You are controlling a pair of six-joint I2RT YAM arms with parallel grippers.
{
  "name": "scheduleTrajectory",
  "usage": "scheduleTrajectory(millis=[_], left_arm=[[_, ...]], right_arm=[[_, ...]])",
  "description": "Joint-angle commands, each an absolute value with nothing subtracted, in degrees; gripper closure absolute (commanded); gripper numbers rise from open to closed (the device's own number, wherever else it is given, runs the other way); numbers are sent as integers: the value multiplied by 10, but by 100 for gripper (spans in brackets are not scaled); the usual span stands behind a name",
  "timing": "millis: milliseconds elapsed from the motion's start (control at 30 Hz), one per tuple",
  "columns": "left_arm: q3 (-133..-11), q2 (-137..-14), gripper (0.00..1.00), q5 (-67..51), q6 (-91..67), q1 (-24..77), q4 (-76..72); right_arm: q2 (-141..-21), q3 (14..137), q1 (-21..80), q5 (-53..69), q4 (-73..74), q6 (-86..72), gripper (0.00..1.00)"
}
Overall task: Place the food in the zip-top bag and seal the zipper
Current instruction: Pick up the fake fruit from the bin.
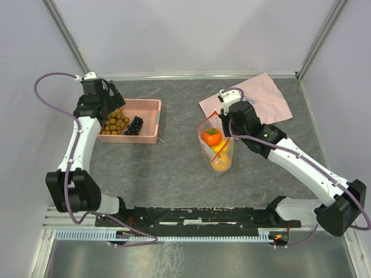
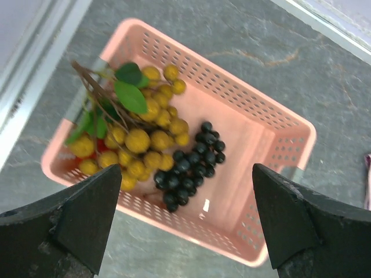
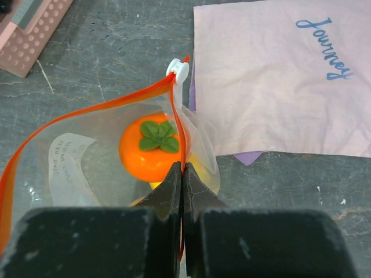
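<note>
The clear zip-top bag (image 1: 217, 149) stands mid-table with its mouth held up. Inside it are an orange persimmon (image 3: 152, 147) with a green top and yellow and orange fruit (image 1: 221, 158) beneath. My right gripper (image 3: 183, 169) is shut on the orange-red zipper (image 3: 87, 113), just below the white slider (image 3: 178, 69). My left gripper (image 2: 186, 174) hangs open above the pink basket (image 2: 278, 156), holding nothing. In the basket lie dark grapes (image 2: 188, 168) and a tan-yellow berry cluster (image 2: 139, 145) with green leaves.
A pink cloth (image 3: 278, 87) with blue writing lies on the grey table right behind the bag. The basket (image 1: 148, 119) sits at the back left, near the white side wall. The arm bases line the near edge.
</note>
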State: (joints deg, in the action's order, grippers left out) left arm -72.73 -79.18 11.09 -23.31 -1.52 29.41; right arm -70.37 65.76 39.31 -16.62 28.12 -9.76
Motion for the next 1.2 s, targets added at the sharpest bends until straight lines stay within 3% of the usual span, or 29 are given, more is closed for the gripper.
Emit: scheduleTrajectory(millis=[0, 333, 700, 1167], left_arm=[[-771, -825, 1, 19, -127, -73, 219], [-742, -880, 0, -173, -109, -209, 87], [-741, -963, 4, -250, -97, -284, 40], [-767, -1060, 33, -360, -102, -284, 31]], right_arm=[[-698, 658, 392, -139, 252, -94, 98], [-680, 647, 393, -127, 250, -96, 99], [-676, 647, 392, -124, 251, -95, 98], [-684, 647, 392, -123, 252, -93, 98]])
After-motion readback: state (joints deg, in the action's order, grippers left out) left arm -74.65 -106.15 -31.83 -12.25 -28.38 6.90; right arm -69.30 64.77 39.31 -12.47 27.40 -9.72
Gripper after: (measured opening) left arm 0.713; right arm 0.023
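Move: The longan bunch in the pink bin lies about 6 cm ahead of the left hand, 8 cm to its left and some 18 cm below, its leafy stem 3 cm farther left and 2 cm farther out. The black grapes sit 4 cm ahead and 1 cm to the left of this hand, also 18 cm down. From the right hand the longan bunch is about 14 cm ahead and 40 cm to the left. The left hand sweeps left and forward, then sinks 10 cm towards the longan bunch's stem, fingers partly closing. ##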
